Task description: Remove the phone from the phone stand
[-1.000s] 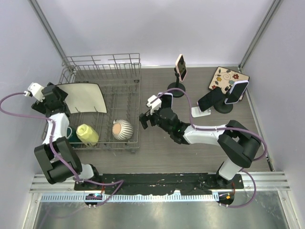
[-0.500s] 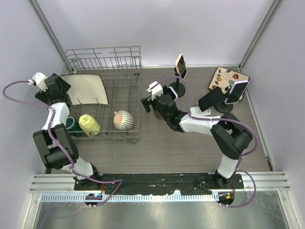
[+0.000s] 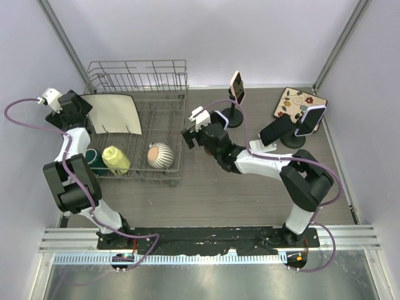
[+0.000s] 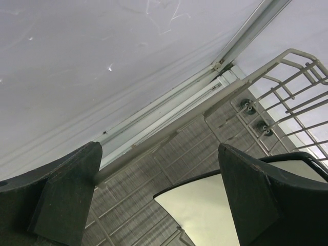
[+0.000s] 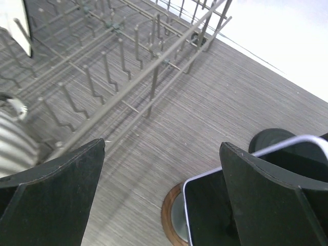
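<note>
A phone in a pink case (image 3: pixel 237 87) stands upright on a black stand (image 3: pixel 232 119) at the back middle of the table. My right gripper (image 3: pixel 211 129) is open just left of that stand. In the right wrist view the gripper (image 5: pixel 162 146) is open and empty. A dark phone screen with a pale rim (image 5: pixel 225 210) lies mostly behind the right finger (image 5: pixel 271 200), above a round stand base (image 5: pixel 173 218). My left gripper (image 3: pixel 74 107) is open at the rack's far left, by the plate. It (image 4: pixel 159 147) holds nothing.
A wire dish rack (image 3: pixel 178 81) fills the left half, holding a cream plate (image 3: pixel 112 115), a yellow cup (image 3: pixel 115 159), a striped bowl (image 3: pixel 160 154) and a green mug (image 3: pixel 92 160). Two more phones on stands (image 3: pixel 277 131) (image 3: pixel 309 120) and a patterned pad (image 3: pixel 300 102) sit at the back right.
My right gripper has moved back towards the phone stand. The left gripper has moved back, and the dish rack has shifted towards the back wall with it.
</note>
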You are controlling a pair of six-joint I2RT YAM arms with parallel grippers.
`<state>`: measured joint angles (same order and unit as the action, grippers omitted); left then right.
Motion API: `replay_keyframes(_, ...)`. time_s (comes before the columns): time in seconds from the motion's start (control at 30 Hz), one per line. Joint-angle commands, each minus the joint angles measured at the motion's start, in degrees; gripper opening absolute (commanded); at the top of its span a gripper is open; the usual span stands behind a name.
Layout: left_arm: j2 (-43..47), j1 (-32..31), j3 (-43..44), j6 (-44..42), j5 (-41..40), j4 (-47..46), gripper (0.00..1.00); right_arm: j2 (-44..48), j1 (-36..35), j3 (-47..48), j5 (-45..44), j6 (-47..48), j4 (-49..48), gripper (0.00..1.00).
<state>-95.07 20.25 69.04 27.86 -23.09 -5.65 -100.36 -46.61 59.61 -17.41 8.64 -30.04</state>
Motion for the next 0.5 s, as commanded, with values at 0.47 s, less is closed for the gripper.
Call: replay_keyframes(0.47, 23.07, -3.37, -1.35, 4.40, 1.99, 12.32, 1.00, 26.33, -1.20, -2.40, -3.68, -8.56, 20.88, 0.99)
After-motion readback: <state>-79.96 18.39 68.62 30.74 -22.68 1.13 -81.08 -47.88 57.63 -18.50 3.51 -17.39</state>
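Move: The middle phone on its stand lies about 6 cm right of the right hand, 2 cm ahead and some 4 cm below. The pink phone stands roughly 12 cm farther out and 12 cm right of the hand; the striped cup is about 16 cm left, 9 cm back and 10 cm lower. From the left hand, the middle phone is some 54 cm right, 5 cm back and 6 cm lower. Both open hands rise about 9 cm, easing back and right, the right one away from the middle phone. ##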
